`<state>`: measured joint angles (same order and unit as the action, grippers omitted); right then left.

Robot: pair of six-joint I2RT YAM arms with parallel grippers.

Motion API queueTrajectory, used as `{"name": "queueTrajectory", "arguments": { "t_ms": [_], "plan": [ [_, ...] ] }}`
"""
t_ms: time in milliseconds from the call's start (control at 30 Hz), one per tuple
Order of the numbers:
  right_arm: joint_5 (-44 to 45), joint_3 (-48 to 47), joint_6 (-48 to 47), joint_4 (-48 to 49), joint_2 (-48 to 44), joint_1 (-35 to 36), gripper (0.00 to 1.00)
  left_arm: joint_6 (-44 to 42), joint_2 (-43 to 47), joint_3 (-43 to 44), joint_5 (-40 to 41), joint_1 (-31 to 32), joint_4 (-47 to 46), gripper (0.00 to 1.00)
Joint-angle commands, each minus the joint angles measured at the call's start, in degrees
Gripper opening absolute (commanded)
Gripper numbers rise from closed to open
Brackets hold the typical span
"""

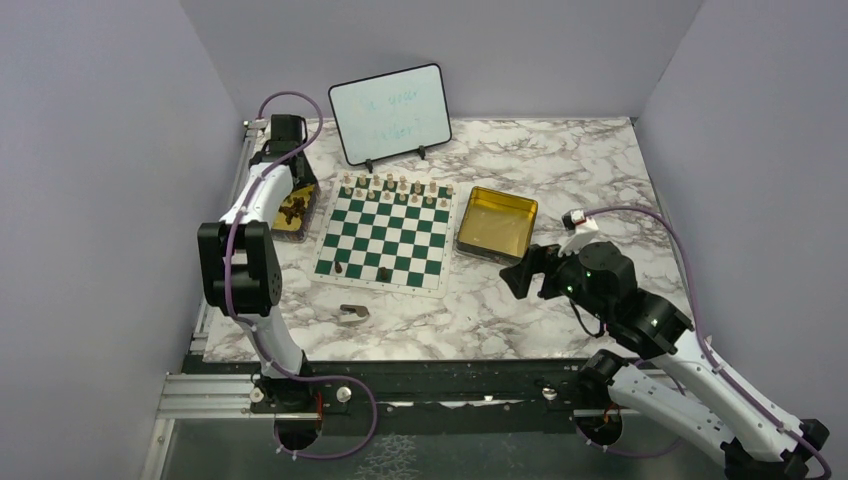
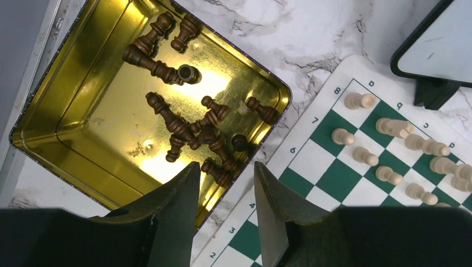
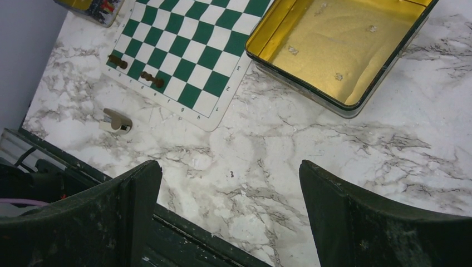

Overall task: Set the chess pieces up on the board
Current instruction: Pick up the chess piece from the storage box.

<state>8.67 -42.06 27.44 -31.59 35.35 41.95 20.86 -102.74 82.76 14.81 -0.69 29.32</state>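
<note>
The green-and-white board (image 1: 385, 238) lies mid-table. Light tan chess pieces (image 1: 390, 187) fill its far rows, and two dark ones (image 1: 340, 268) stand on the near rows. More dark pieces (image 2: 189, 128) lie jumbled in a gold tin (image 2: 83, 111) left of the board. Over that tin's near corner and the board's border (image 2: 278, 167) hovers my left gripper (image 2: 226, 167), partly open and holding nothing; one dark piece (image 2: 218, 173) lies just beyond its left fingertip. My right gripper (image 3: 229, 167) stands wide open and empty above bare marble near the table's front edge.
An empty gold tin (image 1: 497, 222) sits right of the board. A whiteboard (image 1: 390, 112) stands propped at the back. A small brownish-grey scrap (image 1: 352, 314) lies in front of the board. Grey walls close in on three sides.
</note>
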Motion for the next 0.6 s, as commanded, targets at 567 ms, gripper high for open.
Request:
{"name": "queueTrajectory", "arguments": {
  "t_ms": [567],
  "plan": [
    [-1.1,-1.6,0.7,2.7,3.0,0.3,1.00,0.6,-10.2,5.1,-4.1,-4.5,-1.6,0.39]
  ]
}}
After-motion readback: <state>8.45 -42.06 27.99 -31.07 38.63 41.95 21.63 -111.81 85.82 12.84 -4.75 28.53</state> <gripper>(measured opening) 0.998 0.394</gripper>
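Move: From the left hand, the leaning dark chess piece at the middle of the box's pile lies about 9 cm below, 1 cm ahead and 2 cm left. At much the same depth, an upright dark piece stands 2 cm ahead and 1 cm right, a small lying piece 2 cm back and straight below, and a lone piece 5 cm ahead, 1 cm right. From the right hand the leaning piece is some 27 cm ahead, 53 cm left, 17 cm below. The part-open left hand sinks about 5 cm and shifts some 3 cm left, towards the leaning dark piece. ##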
